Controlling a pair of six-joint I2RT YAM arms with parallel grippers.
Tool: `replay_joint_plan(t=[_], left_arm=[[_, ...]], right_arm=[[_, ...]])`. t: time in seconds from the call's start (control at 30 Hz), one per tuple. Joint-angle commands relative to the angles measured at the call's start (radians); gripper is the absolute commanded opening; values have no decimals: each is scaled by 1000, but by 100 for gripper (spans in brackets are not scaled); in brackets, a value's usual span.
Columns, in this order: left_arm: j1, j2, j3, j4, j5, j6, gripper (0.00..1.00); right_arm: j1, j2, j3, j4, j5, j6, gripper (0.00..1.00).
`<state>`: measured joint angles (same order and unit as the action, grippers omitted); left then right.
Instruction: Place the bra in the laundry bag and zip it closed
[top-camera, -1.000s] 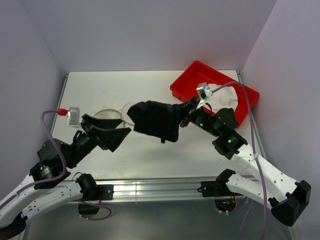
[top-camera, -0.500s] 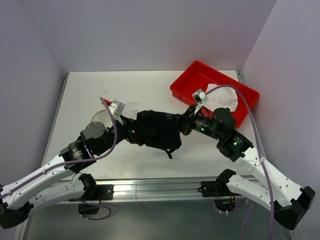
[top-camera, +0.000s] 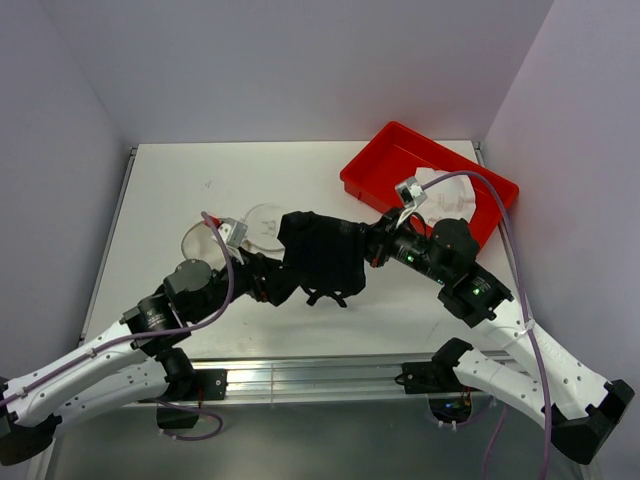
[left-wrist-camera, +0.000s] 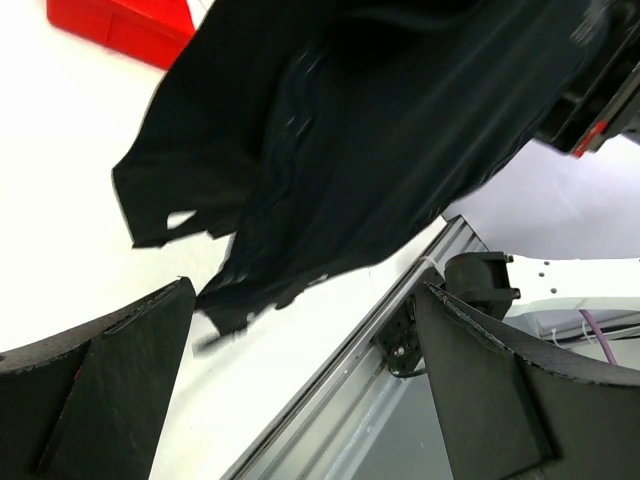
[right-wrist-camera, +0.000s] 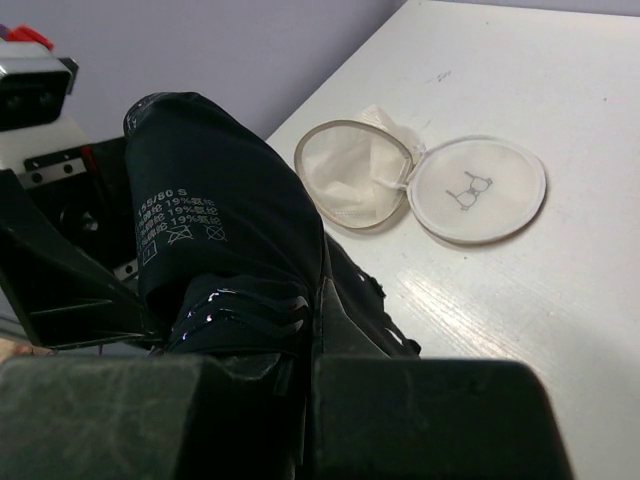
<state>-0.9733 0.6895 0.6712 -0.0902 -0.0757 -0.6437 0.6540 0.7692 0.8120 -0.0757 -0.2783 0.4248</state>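
Observation:
My right gripper (top-camera: 372, 246) (right-wrist-camera: 315, 345) is shut on a large black cloth (top-camera: 322, 258) (right-wrist-camera: 225, 235) with a white care label, and holds it up above the table's middle. My left gripper (top-camera: 272, 280) (left-wrist-camera: 305, 292) stands wide open at the hanging lower left edge of the black cloth (left-wrist-camera: 340, 130), with nothing between its fingers. The laundry bag (top-camera: 262, 221) (right-wrist-camera: 352, 176) lies open on the table behind the cloth, its round lid (right-wrist-camera: 478, 188) flipped out flat. A white cloth (top-camera: 445, 198) lies in the red tray.
The red tray (top-camera: 392, 158) (left-wrist-camera: 118, 24) stands at the back right, tilted against the wall corner. The table's metal front rail (top-camera: 310, 380) (left-wrist-camera: 345, 385) runs along its near edge. Walls close in on the left, back and right.
The left arm swung in from the left to the black cloth's lower edge, jaws staying open. The right gripper shifted slightly with the cloth, which now hangs lower.

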Motion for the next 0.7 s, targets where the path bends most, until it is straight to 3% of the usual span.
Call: replay_joint_plan(t=[0.0, 0.23, 0.33, 0.4, 0.43, 0.47, 0.57, 0.67], left_arm=[[-4, -27, -45, 41, 11, -39, 98], [-4, 56, -39, 148, 68, -11, 98], [-4, 97, -32, 190, 93, -7, 92], [-4, 110, -28, 219, 109, -5, 79], [-4, 111, -25, 224, 117, -5, 64], [-4, 108, -15, 225, 126, -7, 33], [-4, 67, 1, 231, 162, -13, 0], [-5, -1, 21, 248, 148, -17, 0]], right_arm=[[-4, -11, 52, 34, -4, 14, 0], [-4, -15, 39, 45, -25, 32, 0], [-4, -16, 39, 48, -27, 32, 0], [-4, -13, 35, 48, -24, 31, 0], [-4, -13, 33, 48, -19, 29, 0], [-4, -15, 30, 48, -16, 29, 0], [-4, -10, 15, 50, -4, 22, 0], [-5, -5, -2, 62, -12, 28, 0]])
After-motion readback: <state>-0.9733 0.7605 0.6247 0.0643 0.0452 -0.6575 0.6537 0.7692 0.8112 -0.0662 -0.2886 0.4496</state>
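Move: The bra hangs from the closed right gripper, its middle about 8 cm to that hand's left, 1 cm back and 3 cm below. From the open left hand its middle lies roughly 6 cm to the right, 3 cm ahead and 1 cm higher. The laundry bag lies on the table some 27 cm below the left hand: the printed lid about 26 cm ahead and 10 cm left, the open pouch about 23 cm ahead and 24 cm left. The left hand first sinks about 3 cm, then slides some 3 cm to the right while still easing down, bringing its open fingers around the free edge of the bra. There the fingers shut fully and pinch the cloth, the hand turning a little clockwise and then lifting about 2 cm, while the right hand stays put and keeps its grip on the other end. ##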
